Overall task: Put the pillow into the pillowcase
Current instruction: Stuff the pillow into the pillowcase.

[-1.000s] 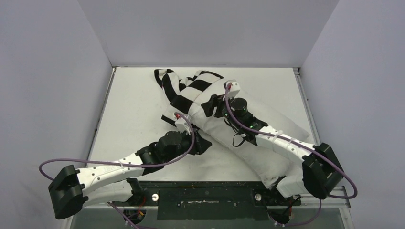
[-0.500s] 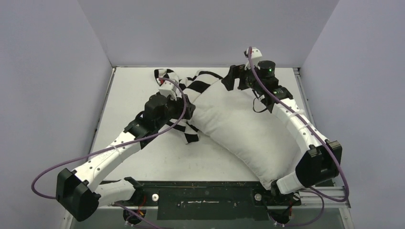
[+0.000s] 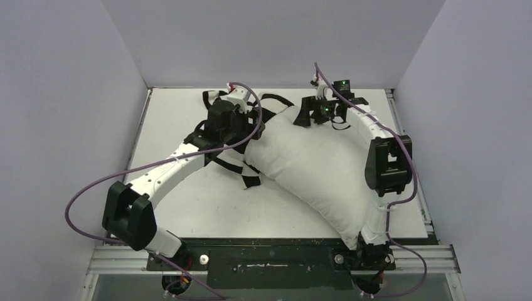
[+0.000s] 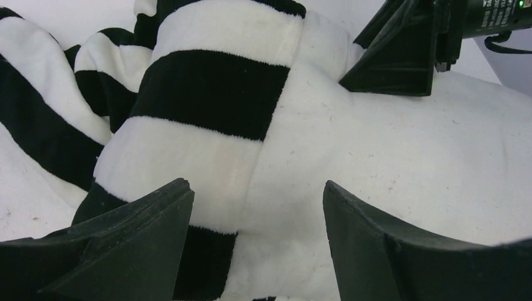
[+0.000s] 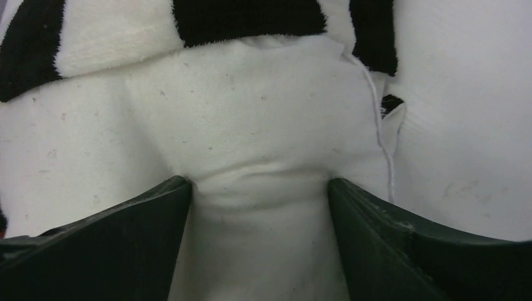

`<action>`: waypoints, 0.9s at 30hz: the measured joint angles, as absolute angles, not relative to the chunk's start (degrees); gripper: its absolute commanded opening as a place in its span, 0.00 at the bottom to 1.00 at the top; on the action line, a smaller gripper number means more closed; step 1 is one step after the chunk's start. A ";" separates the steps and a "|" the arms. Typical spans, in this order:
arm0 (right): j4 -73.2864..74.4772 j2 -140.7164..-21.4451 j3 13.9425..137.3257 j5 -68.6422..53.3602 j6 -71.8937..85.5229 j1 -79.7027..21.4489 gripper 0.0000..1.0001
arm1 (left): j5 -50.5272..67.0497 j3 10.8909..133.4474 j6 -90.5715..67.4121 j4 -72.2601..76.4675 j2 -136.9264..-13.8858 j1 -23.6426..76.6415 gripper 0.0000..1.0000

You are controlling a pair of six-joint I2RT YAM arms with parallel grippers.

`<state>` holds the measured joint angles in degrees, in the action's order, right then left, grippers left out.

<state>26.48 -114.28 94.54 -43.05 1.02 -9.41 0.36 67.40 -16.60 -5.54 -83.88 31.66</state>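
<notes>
The off-white pillow (image 3: 313, 163) lies diagonally from the far middle of the table to the near right corner. The striped pillowcase (image 3: 213, 103) is bunched at its far left end and overlaps that end (image 4: 207, 94). My left gripper (image 3: 254, 122) is open. It hovers over the case's edge where that meets bare pillow (image 4: 389, 157), and nothing is between its jaws (image 4: 256, 188). My right gripper (image 3: 305, 116) stands at the pillow's far end. Its jaws are wide (image 5: 258, 183), with the fingertips sunk into the pillow (image 5: 251, 125), which bulges between them. The case's edge (image 5: 113, 31) lies just beyond.
Grey walls close in the white table (image 3: 175, 207) on the left, right and far sides. A metal rail (image 3: 270, 257) with both arm bases runs along the near edge. Purple cables loop off both arms. The right gripper (image 4: 395, 56) shows close by in the left wrist view.
The left gripper went to the pillow's far end, up along the left side; the right one was already near there. The striped cloth now covers less of the pillow. Both jaws stand wider.
</notes>
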 measured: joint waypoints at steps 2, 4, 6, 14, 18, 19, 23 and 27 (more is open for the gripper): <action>26.59 -114.91 93.51 -45.54 0.45 -9.43 0.45 | 0.51 68.36 -15.77 -4.80 -85.95 31.66 0.72; 25.08 -113.80 91.35 -46.98 0.54 -9.50 0.20 | 0.51 69.41 -15.25 -4.14 -88.31 31.66 0.71; 23.20 -111.74 88.42 -47.44 1.15 -9.80 0.00 | 0.58 70.37 -14.74 -3.73 -90.70 31.66 0.71; 11.46 -102.10 76.05 -47.37 10.00 -11.90 0.00 | -0.75 73.54 -10.63 -2.83 -96.53 32.91 0.66; 3.70 -97.62 68.69 -46.74 16.12 -12.69 0.00 | -5.61 75.72 -6.57 -3.22 -97.54 36.49 0.40; 2.13 -96.68 67.31 -46.54 17.52 -12.99 0.00 | -6.74 75.94 -5.61 -3.20 -97.56 37.56 0.28; -2.98 -93.71 63.55 -44.86 22.26 -15.11 0.00 | -12.88 76.97 -1.45 -3.42 -97.56 41.58 0.00; -9.15 -90.39 58.74 -42.78 27.75 -16.97 0.00 | -17.69 78.08 1.78 -3.77 -97.51 44.66 0.00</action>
<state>-9.15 -90.39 58.74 -42.78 27.75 -16.97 -17.69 78.08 1.78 -3.77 -97.51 44.66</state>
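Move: The striped pillowcase's rim, lying over the pillow, is about 4 cm ahead of the left hand, 4 cm to its right and 5 cm below. From that hand, the case's near flap is some 10 cm back, 4 cm left and 12 cm down. The right hand's open fingers are already on the pillow, with the cloth to grip straight under them, 1 cm down; the rim is roughly 6 cm left and 2 cm ahead, and the pillow's bulk 16 cm back, 8 cm right. Sinking barely a centimetre, the right fingers shut on the pillow's cloth, then haul it back about 10 cm, with some leftward travel and a rise. The left hand goes forward and down to the case rim with open fingers, then swings right and a little back and up while tilting over 20 degrees, and closes its fingers at the rim beside the right gripper. ##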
